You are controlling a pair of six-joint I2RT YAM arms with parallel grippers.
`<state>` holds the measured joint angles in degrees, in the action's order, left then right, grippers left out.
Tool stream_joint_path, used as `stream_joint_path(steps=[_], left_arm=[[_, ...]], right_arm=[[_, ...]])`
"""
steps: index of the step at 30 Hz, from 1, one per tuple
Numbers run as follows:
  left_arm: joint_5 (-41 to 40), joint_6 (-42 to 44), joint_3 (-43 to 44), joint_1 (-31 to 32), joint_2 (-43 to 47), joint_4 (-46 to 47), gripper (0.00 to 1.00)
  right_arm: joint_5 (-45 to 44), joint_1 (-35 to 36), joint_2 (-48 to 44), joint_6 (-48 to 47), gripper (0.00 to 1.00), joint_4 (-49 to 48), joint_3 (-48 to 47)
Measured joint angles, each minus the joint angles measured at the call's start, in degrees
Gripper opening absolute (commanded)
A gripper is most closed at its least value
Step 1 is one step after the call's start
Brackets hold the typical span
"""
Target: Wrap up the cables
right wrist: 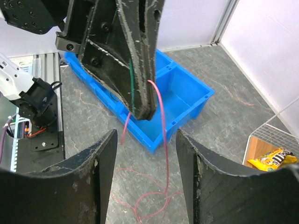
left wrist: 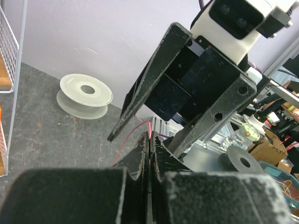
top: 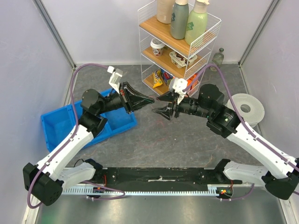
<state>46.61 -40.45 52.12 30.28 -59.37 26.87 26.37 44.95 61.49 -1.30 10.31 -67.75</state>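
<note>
A thin red cable (right wrist: 164, 140) hangs from my left gripper (right wrist: 142, 112), whose fingers are shut on it. The cable drops to the table and lies there in loose loops (right wrist: 149, 205). A thin green strand (right wrist: 132, 84) shows along the seam between those fingers. In the left wrist view the shut fingertips (left wrist: 150, 137) pinch the red cable (left wrist: 133, 133). My right gripper (right wrist: 145, 154) faces the left one tip to tip and is open. The hanging cable passes between its fingers without touching them. In the top view the two grippers, left (top: 145, 100) and right (top: 161, 105), meet above the table's middle.
A blue bin (top: 60, 125) sits at the left, under the left arm. A white wire shelf (top: 177, 46) with bottles and snacks stands at the back. An empty white spool (top: 247, 108) lies at the right by the wall.
</note>
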Motion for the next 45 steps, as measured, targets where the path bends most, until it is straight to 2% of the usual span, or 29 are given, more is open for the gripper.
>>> stream_joint_path(steps=[6, 11, 20, 24, 27, 28, 30, 31, 32, 33, 36, 38, 40, 45], left_arm=[[-1.90, -0.20, 0.11, 0.11, 0.00, -1.51, 0.02], [-6.86, -0.15, 1.18, 1.11, 0.04, -5.53, 0.02], [-13.29, -0.11, 1.73, 2.25, 0.17, -10.32, 0.01], [-14.71, -0.13, 1.73, 2.86, 0.24, -11.17, 0.02], [-15.74, -0.24, 1.73, 2.97, 0.24, -11.19, 0.02], [-16.15, -0.42, 1.73, 2.99, 0.24, -11.19, 0.02], [-16.61, -0.94, 1.73, 3.02, 0.24, -11.19, 0.02], [-16.74, -1.31, 1.73, 3.02, 0.24, -11.19, 0.02], [-16.83, -1.55, 1.73, 3.02, 0.24, -11.17, 0.03], [-16.94, -1.77, 1.73, 3.02, 0.26, -11.17, 0.12], [-16.94, -1.99, 1.73, 3.02, 0.31, -11.28, 0.46], [-16.70, -1.44, 1.79, 3.02, 0.57, -12.28, 0.61], [-16.39, -0.28, 2.05, 2.86, 1.18, -14.34, 0.65], [-13.25, 1.90, 2.38, -0.39, 4.72, -19.85, 0.65]], right_arm=[[-3.50, 4.26, 1.31, -3.06, 0.63, -0.15, 0.00], [-8.59, 6.38, 2.45, -5.40, 0.66, 0.07, -0.04], [-17.92, 7.82, 3.96, -7.98, 0.54, 0.00, -0.13], [-20.59, 8.11, 4.50, -8.83, 0.44, -0.07, -0.22], [-21.38, 8.31, 4.92, -9.44, 0.27, -0.28, -0.22], [-21.33, 8.44, 5.01, -9.73, 0.16, -0.42, -0.22], [-21.31, 8.63, 5.01, -10.25, 0.00, -0.46, -0.22], [-21.29, 8.74, 5.01, -10.16, 0.00, -0.55, -0.22], [-21.29, 8.83, 5.01, -10.23, 0.00, -0.61, -0.22], [-21.27, 8.85, 5.01, -10.16, 0.00, -0.63, -0.22], [-21.24, 8.90, 5.01, -10.05, 0.00, -0.74, -0.22], [-21.05, 8.83, 4.94, -9.92, 0.00, -0.76, -0.22], [-20.39, 8.41, 4.68, -9.53, 0.00, -0.76, -0.22], [-18.47, 5.64, 3.10, -6.80, 0.00, -0.76, -0.17]])
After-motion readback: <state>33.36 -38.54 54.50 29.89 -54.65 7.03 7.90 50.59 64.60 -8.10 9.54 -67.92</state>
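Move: The pink cable, pinched in the shut left fingertips, lies some 4 cm to the left of the open right gripper, about 1 cm ahead and 1 cm below. From the right hand, the wire shelf stands about 35 cm ahead and 8 cm to the right, its middle some 15 cm lower; the blue tray lies about 50 cm left, 12 cm ahead, 38 cm below. From the left hand, the right gripper is some 4 cm right, 1 cm back, 1 cm above. Bring the right gripper about 2 cm left towards the pinched pink cable, then some 4 cm forward and 2 cm down, dipping its fingertips and turning it clockwise, and shut it on the cable. Meanwhile carry the cable about 3.5 cm forward with the left hand, turning counter-clockwise. Once the right fingers are shut, open the left ones and ease that hand left and slightly back, the right drawing back a little right and up. ##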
